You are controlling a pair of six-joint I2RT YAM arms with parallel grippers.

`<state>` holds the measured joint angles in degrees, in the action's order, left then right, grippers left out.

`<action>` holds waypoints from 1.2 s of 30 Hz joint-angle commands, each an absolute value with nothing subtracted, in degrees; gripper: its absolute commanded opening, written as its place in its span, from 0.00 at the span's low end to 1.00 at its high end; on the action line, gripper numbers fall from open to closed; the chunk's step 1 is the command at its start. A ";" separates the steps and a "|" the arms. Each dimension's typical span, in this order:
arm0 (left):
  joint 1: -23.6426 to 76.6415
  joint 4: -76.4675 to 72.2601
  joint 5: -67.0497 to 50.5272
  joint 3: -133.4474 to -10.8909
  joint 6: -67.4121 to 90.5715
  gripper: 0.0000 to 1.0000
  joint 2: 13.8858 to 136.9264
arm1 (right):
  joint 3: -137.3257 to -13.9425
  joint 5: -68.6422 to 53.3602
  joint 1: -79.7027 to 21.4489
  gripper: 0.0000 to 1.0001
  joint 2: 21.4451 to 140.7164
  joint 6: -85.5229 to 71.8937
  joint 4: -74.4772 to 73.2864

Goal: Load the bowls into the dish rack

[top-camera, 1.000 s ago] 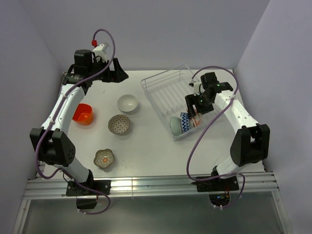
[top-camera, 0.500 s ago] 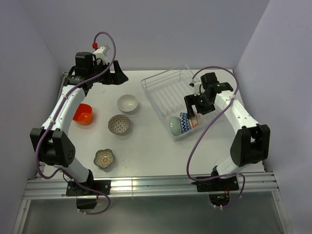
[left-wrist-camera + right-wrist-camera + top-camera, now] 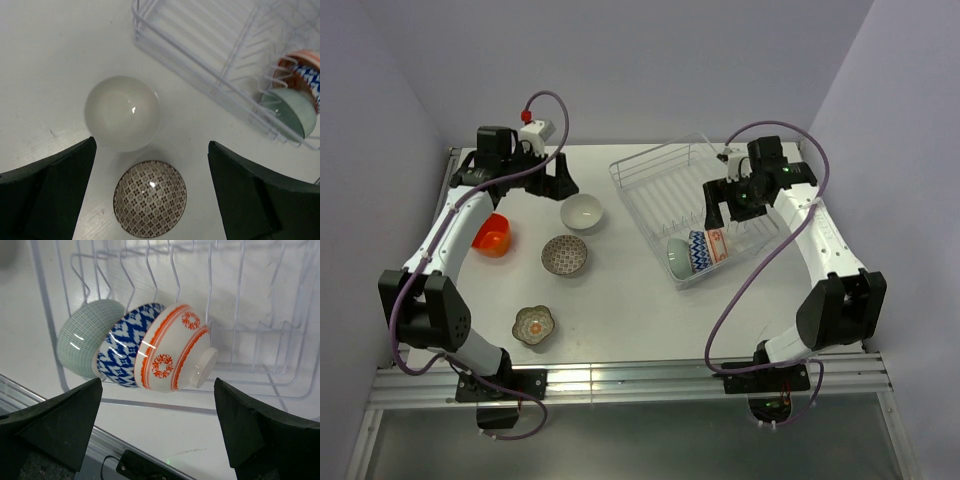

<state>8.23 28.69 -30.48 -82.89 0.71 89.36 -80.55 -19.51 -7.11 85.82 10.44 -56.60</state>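
Three bowls stand on edge at the near end of the clear dish rack (image 3: 650, 160): pale teal (image 3: 80, 345), blue-patterned (image 3: 122, 347) and orange-white patterned (image 3: 175, 347). My right gripper (image 3: 728, 212) hovers open just above and behind them, holding nothing. On the table lie a white bowl (image 3: 582, 211), a grey-patterned bowl (image 3: 564, 254), an orange-red bowl (image 3: 490, 234) and an olive flower-shaped bowl (image 3: 534, 325). My left gripper (image 3: 565, 174) hangs open above the table just behind the white bowl (image 3: 122, 113); the grey-patterned bowl (image 3: 150, 198) shows between its fingers, far below.
The rack (image 3: 215, 60) sits at an angle on the right half of the table, its far rows of prongs unoccupied. Purple cables loop over both arms. Grey walls close in the back and sides.
My right gripper has opened, let go of the orange-white bowl and pulled up and back from it. My left gripper has moved down, toward the white bowl.
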 commanded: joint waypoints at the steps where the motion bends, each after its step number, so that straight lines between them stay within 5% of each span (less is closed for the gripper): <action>1: 6.08 32.51 -33.83 -79.03 -6.58 0.99 85.87 | -85.86 -24.69 -5.80 1.00 81.74 11.86 -55.20; 12: 5.01 38.94 -28.22 -66.90 -24.25 0.85 84.55 | -90.00 -30.06 -5.54 1.00 79.37 8.35 -47.64; 29: 5.27 28.40 -22.94 -58.54 -23.30 0.57 94.48 | -86.66 -30.50 -5.45 1.00 78.49 4.31 -45.53; 35: 5.27 25.05 -26.01 -56.69 -20.31 0.36 95.01 | -86.22 -30.76 -5.19 1.00 78.31 3.17 -44.91; 36: 5.27 24.96 -26.36 -56.34 -20.30 0.26 95.01 | -85.96 -30.76 -5.19 1.00 78.22 2.90 -44.65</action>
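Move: Behind and far beneath the open left hand sits the brown patterned bowl: about 8 cm back, 1 cm to the left and 22 cm down. The white bowl is roughly 11 cm farther out and 4 cm to the right of the patterned one; the orange bowl stands some 18 cm to its left and 5 cm farther out. From the right hand, over the rack, the patterned bowl is around 40 cm left, 1 cm ahead and 16 cm below. Dropping about 20 cm while swinging back some 8 cm and left 6 cm, the left hand comes down on the left rim of the brown patterned bowl, its fingers tipping roughly 25 degrees steeper and closing from wide open around that rim, one inside and one outside. The open right hand rises about 10 cm off the racked bowls, easing slightly forward and left, its fingers tilting outward, then hovers. ##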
